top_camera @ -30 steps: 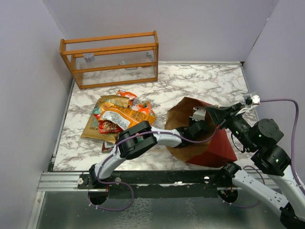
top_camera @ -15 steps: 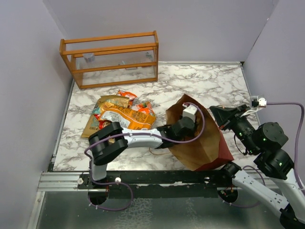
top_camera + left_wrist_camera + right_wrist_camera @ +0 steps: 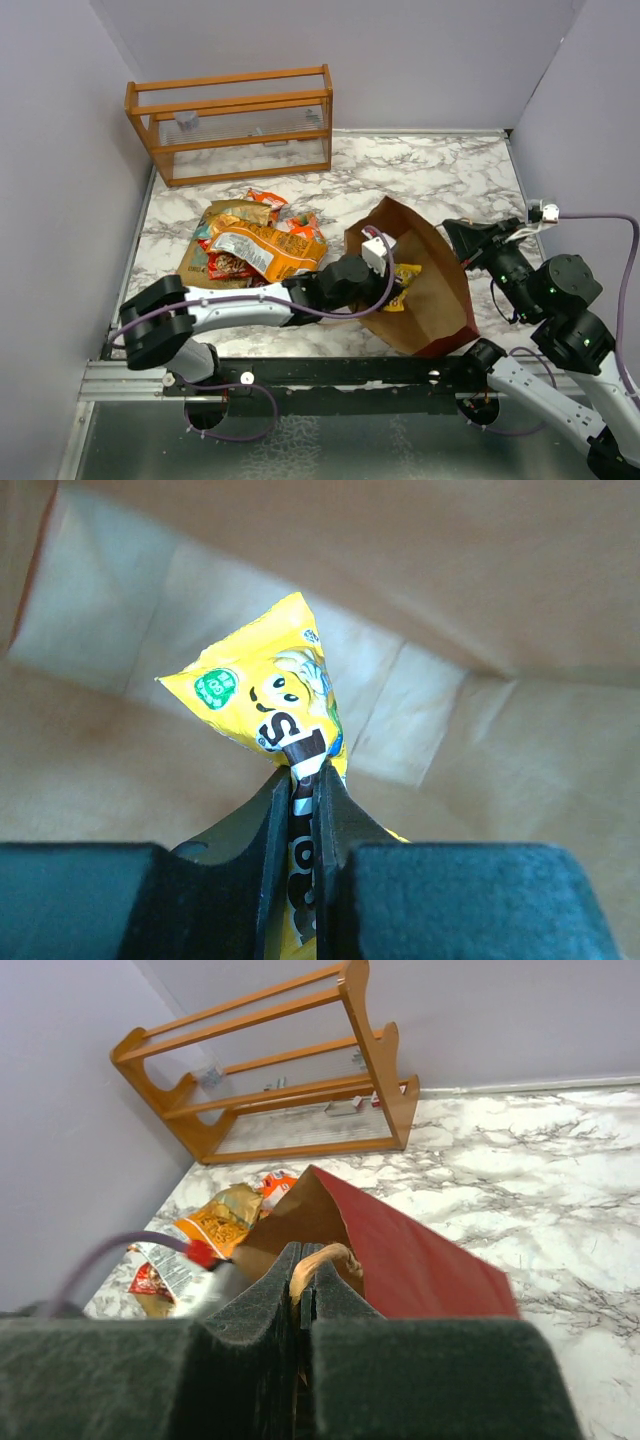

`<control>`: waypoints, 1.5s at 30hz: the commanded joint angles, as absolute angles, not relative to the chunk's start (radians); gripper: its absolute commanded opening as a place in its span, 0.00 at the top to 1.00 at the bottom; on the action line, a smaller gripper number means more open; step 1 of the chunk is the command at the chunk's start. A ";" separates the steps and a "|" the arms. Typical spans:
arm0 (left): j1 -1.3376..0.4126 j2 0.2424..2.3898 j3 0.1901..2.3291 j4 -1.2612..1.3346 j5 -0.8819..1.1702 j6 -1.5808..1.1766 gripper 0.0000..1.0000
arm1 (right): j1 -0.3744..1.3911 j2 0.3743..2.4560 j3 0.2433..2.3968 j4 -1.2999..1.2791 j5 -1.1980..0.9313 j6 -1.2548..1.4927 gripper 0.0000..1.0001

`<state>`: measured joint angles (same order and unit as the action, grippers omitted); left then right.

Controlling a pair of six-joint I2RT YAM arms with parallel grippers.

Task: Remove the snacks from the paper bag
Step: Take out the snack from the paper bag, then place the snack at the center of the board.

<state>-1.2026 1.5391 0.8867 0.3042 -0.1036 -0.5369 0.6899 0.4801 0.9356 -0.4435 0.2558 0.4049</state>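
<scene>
The paper bag [image 3: 435, 300] lies on its side, dark red outside [image 3: 420, 1250], brown kraft inside [image 3: 500, 580], with its mouth facing left. My left gripper [image 3: 385, 290] sits at the mouth, shut on a yellow snack packet [image 3: 401, 296]. In the left wrist view the packet [image 3: 265, 690] sticks up from between the fingertips of that gripper [image 3: 303, 777]. My right gripper [image 3: 450, 230] holds the bag's upper edge; in the right wrist view this gripper [image 3: 307, 1265] is shut on the tan cord handle [image 3: 325, 1258]. Several snacks [image 3: 250, 250] lie piled left of the bag.
An orange wooden rack [image 3: 235, 125] stands at the back left of the marble table [image 3: 430, 170]. Purple walls close in the left, back and right sides. The left arm [image 3: 230, 305] stretches low along the front edge.
My left gripper has drawn back leftward from deep inside the bag to its mouth, bringing the yellow packet. The left elbow swung out left. The bag shows more of its inside from above.
</scene>
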 commanded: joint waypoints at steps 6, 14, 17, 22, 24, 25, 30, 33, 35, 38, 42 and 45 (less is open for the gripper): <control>-1.208 1.195 0.865 0.084 -0.115 -0.382 0.99 | 0.689 0.491 0.908 -0.401 0.333 0.373 0.98; -1.185 1.086 0.964 -0.085 -0.165 -0.330 1.00 | 0.689 0.519 0.906 -0.402 0.345 0.362 0.98; -1.175 1.081 1.032 -0.100 -0.183 -0.313 1.00 | 0.689 0.529 0.902 -0.400 0.346 0.367 0.98; -1.073 1.057 1.111 -0.084 -0.189 -0.379 1.00 | 0.689 0.544 0.898 -0.399 0.345 0.367 0.98; -1.012 1.061 1.145 -0.061 -0.113 -0.396 1.00 | 0.689 0.549 0.902 -0.400 0.342 0.365 0.98; -0.979 1.071 1.166 -0.058 -0.080 -0.402 1.00 | 0.689 0.550 0.904 -0.401 0.341 0.365 0.98; -0.909 1.134 1.260 -0.081 -0.015 -0.424 1.00 | 0.689 0.557 0.899 -0.387 0.323 0.374 0.98; -0.857 1.154 1.297 -0.169 -0.059 -0.417 1.00 | 0.689 0.557 0.903 -0.385 0.316 0.379 0.98; -0.796 1.168 1.309 -0.251 -0.076 -0.431 1.00 | 0.689 0.557 0.907 -0.389 0.319 0.377 0.98; -0.670 1.159 1.281 -0.354 -0.064 -0.454 1.00 | 0.689 0.553 0.913 -0.396 0.334 0.369 0.98; -0.517 1.104 1.180 -0.461 -0.137 -0.463 1.00 | 0.688 0.537 0.905 -0.404 0.348 0.369 0.98; -0.437 1.071 1.091 -0.544 -0.243 -0.508 1.00 | 0.689 0.524 0.892 -0.404 0.351 0.370 0.98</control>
<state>-0.5194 1.1351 1.1793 -0.3790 -0.1085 -0.4507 0.6899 0.5480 0.9058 -0.4171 0.3218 0.3759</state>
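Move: The left hand already holds the small yellow snack, just inside the paper bag, whose middle is about 8 cm to its right and 4 cm lower. The snack pile where it is headed lies about 31 cm to its left, 13 cm farther out and 12 cm below; the wooden rack stands some 25 cm beyond the pile. From the right hand, which pinches the bag's handle, the pile is roughly 42 cm left, 12 cm ahead and 33 cm down. Keeping its pinch on the yellow snack, the left hand lifts it out of the paper bag, rising about 25 cm while easing left, then swings left and forward towards the snack pile and sinks some 10 cm, turning nearly 40 degrees counter-clockwise. The right hand keeps its grip on the handle, shifting about 3 cm forward and down. ##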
